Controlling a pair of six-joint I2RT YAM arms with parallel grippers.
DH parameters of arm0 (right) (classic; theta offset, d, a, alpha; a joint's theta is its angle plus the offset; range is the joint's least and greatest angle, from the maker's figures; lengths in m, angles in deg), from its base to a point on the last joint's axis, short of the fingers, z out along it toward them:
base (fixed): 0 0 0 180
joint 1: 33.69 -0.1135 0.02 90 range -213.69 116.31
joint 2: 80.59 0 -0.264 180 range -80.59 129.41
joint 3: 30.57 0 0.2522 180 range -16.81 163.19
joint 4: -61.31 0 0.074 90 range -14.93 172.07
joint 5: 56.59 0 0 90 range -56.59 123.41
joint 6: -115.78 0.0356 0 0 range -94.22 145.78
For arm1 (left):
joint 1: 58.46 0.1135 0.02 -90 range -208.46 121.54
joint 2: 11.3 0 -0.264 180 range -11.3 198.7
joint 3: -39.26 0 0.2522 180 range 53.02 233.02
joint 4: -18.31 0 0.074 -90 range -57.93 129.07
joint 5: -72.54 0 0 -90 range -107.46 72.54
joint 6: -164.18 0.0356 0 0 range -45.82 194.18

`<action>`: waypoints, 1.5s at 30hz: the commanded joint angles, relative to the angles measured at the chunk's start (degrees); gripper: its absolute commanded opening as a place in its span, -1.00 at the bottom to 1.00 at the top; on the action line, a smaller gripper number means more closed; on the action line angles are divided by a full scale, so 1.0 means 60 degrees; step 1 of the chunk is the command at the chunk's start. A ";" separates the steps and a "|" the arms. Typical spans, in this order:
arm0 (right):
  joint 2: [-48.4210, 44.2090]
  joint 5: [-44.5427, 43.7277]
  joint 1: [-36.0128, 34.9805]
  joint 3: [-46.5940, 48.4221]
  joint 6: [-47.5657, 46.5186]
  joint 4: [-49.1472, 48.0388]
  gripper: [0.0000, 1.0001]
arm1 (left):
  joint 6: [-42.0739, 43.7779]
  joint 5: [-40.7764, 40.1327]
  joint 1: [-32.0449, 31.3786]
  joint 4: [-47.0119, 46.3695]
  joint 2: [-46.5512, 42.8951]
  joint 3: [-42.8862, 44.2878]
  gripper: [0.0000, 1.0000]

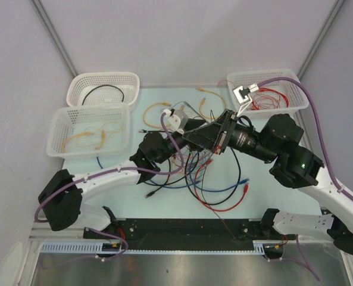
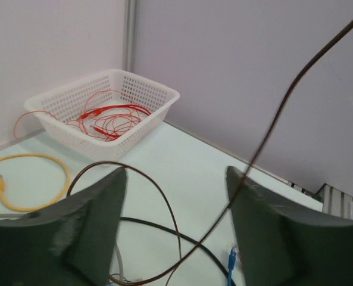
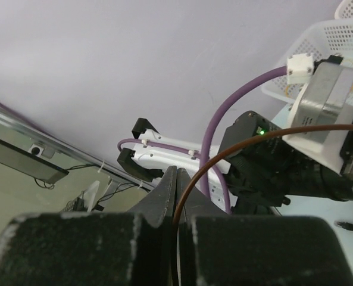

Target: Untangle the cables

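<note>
The cables (image 1: 207, 179) lie in a red, blue and black tangle at mid-table, under both wrists. My right gripper (image 1: 188, 137) hangs over the tangle, and in the right wrist view it (image 3: 177, 174) is shut on a thin brown cable (image 3: 224, 152). That brown cable (image 2: 283, 101) rises steeply to the upper right between my left gripper's fingers (image 2: 93, 220), close to the right-hand one. The left gripper (image 2: 175, 179) is open with nothing clamped. Its place in the top view (image 1: 183, 146) is partly covered by the right gripper. A black cable (image 2: 164, 229) and a blue plug (image 2: 231, 259) lie below it.
A white basket (image 1: 295, 89) of red cables stands at the back right and shows again as the basket (image 2: 158, 89) in the left wrist view. Two white baskets at the back left hold a black cable (image 1: 105, 94) and yellow cables (image 1: 96, 136). Loose yellow cables (image 1: 155, 110) lie behind the tangle.
</note>
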State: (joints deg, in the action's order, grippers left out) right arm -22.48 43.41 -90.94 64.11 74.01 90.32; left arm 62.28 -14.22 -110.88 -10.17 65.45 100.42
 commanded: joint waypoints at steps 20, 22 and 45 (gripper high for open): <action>-0.1466 -0.3921 0.0065 0.0136 -0.2222 0.2732 0.99 | -0.3591 -0.0147 0.3519 0.5469 -0.0972 0.4031 -1.00; -0.1584 -0.4432 0.0079 -0.0025 -0.2339 0.2951 0.99 | -0.4166 -0.0029 0.4428 0.6549 -0.0374 0.5015 -1.00; -0.1804 -0.4832 0.1280 -0.2339 -0.3658 0.3114 0.99 | -0.4638 -0.3937 0.7785 0.7993 0.6761 1.5010 -1.00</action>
State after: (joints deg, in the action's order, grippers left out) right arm -33.72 12.92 -85.04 52.27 53.92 110.71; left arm 33.76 -32.09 -66.40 42.20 101.72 189.94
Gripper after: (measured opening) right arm 0.995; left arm 0.009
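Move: The strand of the thin dark cable runs between the left hand's parted fingers, practically at the hand point. From there the far left basket is about 31 cm ahead, 39 to the left and 27 below; the near left basket some 14 ahead, 42 left, equally low; the cable pile about 31 below and 5 left. The right hand pinches the cable higher up; the strand at the left fingers lies roughly 12 cm ahead, 7 right and 16 below it. Closing almost in place, the left fingers pinch the thin cable; then that hand sweeps it some 30 cm forward and 30 left towards the far left basket, climbing well up before sinking slightly, while swinging about 50 degrees counter-clockwise. Once the left has closed, the right opens, lets go and backs off rightward and down, also forward, turning clockwise and rolling. ##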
